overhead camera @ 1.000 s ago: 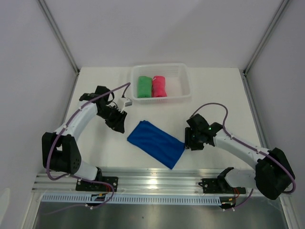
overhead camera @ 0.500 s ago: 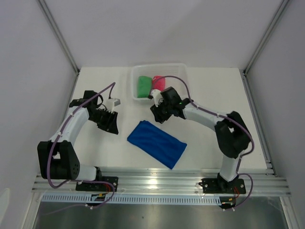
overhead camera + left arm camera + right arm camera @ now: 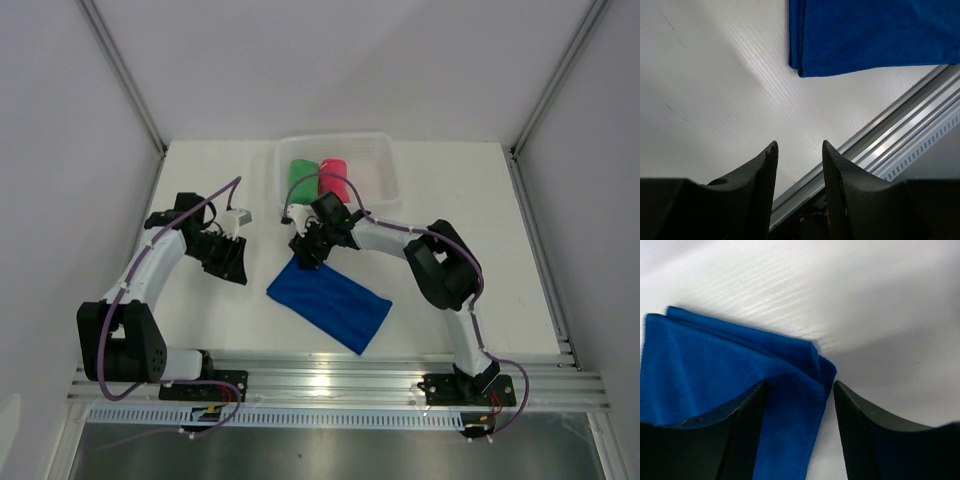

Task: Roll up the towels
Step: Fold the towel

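The blue towel (image 3: 330, 303) lies folded flat on the table, mid-front. My right gripper (image 3: 305, 252) is open at its far left corner. In the right wrist view the right gripper (image 3: 799, 384) straddles that corner of the blue towel (image 3: 715, 375), with a gap left beside the right finger. The green towel (image 3: 302, 180) and the pink-red towel (image 3: 335, 178) lie rolled side by side in the basket. My left gripper (image 3: 228, 262) hovers open and empty left of the blue towel. The left wrist view shows the left gripper (image 3: 799, 146) above bare table, the blue towel (image 3: 870, 35) ahead of it.
The white slotted basket (image 3: 392, 175) stands at the back centre, just beyond the right gripper. An aluminium rail (image 3: 340, 375) runs along the table's near edge and shows as a rail (image 3: 900, 125) in the left wrist view. White walls close in both sides.
The right arm swung from the towel's right end across past the basket to the towel's far left corner, and its jaws widened. The left arm drew back slightly to the left.
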You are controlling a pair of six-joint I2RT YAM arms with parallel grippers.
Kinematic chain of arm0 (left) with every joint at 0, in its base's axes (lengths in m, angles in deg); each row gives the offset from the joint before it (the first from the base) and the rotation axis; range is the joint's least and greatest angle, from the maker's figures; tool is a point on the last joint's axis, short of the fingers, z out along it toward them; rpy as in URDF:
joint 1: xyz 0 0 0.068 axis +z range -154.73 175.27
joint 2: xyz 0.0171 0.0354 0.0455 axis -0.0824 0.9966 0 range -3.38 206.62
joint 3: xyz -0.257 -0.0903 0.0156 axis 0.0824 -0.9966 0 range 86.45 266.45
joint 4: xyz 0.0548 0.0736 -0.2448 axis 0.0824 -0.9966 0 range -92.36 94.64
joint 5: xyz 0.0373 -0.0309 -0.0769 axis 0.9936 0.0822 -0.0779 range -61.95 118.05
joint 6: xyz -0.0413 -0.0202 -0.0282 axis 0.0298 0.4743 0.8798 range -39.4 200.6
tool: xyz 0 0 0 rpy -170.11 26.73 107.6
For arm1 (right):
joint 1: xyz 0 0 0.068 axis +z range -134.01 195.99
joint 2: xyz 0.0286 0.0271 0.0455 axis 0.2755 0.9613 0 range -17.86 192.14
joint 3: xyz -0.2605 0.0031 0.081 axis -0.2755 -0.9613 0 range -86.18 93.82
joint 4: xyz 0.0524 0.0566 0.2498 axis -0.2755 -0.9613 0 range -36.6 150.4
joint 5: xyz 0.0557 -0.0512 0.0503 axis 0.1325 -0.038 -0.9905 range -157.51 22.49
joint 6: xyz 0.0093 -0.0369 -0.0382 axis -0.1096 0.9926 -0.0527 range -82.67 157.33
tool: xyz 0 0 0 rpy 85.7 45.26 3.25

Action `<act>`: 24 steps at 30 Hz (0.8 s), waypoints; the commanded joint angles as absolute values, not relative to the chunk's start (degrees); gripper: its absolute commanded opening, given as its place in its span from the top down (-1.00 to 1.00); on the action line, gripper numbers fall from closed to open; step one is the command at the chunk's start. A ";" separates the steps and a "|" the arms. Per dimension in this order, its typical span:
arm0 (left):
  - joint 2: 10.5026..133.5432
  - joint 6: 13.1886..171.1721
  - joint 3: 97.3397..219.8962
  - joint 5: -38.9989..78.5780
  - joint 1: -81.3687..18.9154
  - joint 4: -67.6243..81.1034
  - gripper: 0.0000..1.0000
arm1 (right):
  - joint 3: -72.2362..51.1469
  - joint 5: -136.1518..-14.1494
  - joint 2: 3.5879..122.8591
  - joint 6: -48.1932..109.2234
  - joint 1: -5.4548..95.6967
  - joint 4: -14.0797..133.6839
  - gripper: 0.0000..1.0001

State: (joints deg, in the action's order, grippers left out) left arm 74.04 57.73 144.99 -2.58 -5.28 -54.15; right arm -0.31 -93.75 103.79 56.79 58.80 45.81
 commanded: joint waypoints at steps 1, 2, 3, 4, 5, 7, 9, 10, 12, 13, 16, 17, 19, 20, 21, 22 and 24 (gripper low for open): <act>73.78 58.89 145.33 -2.71 -4.90 -53.63 0.12 | 3.63 -90.90 107.81 58.77 60.20 45.74 -0.19; 73.87 58.80 145.42 -2.80 -4.90 -53.64 0.12 | 4.34 -89.93 108.44 59.38 61.16 45.02 -0.19; 74.05 58.89 145.34 -2.80 -4.90 -53.72 0.12 | 4.78 -89.23 108.79 60.17 61.60 44.58 -0.18; 74.14 58.89 145.25 -2.89 -4.90 -53.72 0.13 | 5.22 -88.26 109.14 60.53 62.04 44.23 -0.18; 74.14 58.98 145.16 -2.89 -4.90 -53.72 0.13 | 5.23 -87.73 109.58 60.71 62.40 44.23 -0.17; 73.96 59.07 144.90 -2.89 -4.90 -53.64 0.13 | 5.05 -87.29 109.59 60.45 62.93 44.05 -0.13; 73.79 58.98 144.64 -2.71 -4.90 -53.46 0.13 | 5.14 -87.46 109.85 59.75 62.84 43.61 0.03; 73.61 58.89 144.63 -2.62 -4.90 -53.46 0.13 | 5.05 -87.29 109.85 58.78 62.84 43.44 0.11; 73.61 58.63 144.72 -2.45 -4.90 -53.63 0.13 | 4.88 -86.50 109.76 57.29 62.49 42.56 0.52; 73.78 58.63 144.81 -2.36 -4.90 -53.64 0.13 | 4.61 -86.49 109.50 55.02 62.31 42.56 0.69; 73.78 58.28 145.07 -2.45 -4.90 -53.81 0.13 | 0.06 -88.60 106.87 51.32 60.91 45.97 0.92; 73.78 58.19 145.25 -2.62 -4.90 -53.81 0.13 | -3.61 -89.56 105.82 48.35 60.47 47.72 0.95; 74.05 58.19 146.03 -2.71 -4.90 -53.90 0.13 | -6.97 -89.75 102.91 44.21 59.33 53.26 1.00; 74.40 58.19 146.13 -3.06 -4.90 -54.07 0.13 | -8.38 -89.57 102.12 39.75 57.76 54.67 1.00; 74.57 57.84 146.30 -3.24 -4.90 -54.34 0.13 | -11.09 -88.61 101.33 37.61 56.87 56.95 1.00; 74.84 57.75 147.00 -3.41 -4.90 -54.60 0.13 | -12.51 -87.82 99.50 34.98 55.99 57.84 1.00; 75.45 57.49 147.35 -3.85 -4.90 -54.86 0.13 | -16.02 -85.11 97.20 28.41 53.36 61.51 1.00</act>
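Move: The blue towel's far corner lies just beyond the right hand's open fingertips, about 2 cm to its left, level ahead and 2 cm below. From this hand, the green roll in the bin is some 20 cm ahead and 1 cm left, the red roll 20 cm ahead and 6 cm right. From the idle left hand, that corner is roughly 10 cm ahead, 12 cm right and 10 cm below. The right hand noses 2.5 cm left, pinches the blue towel's far corner and drags it 4.5 cm right. ##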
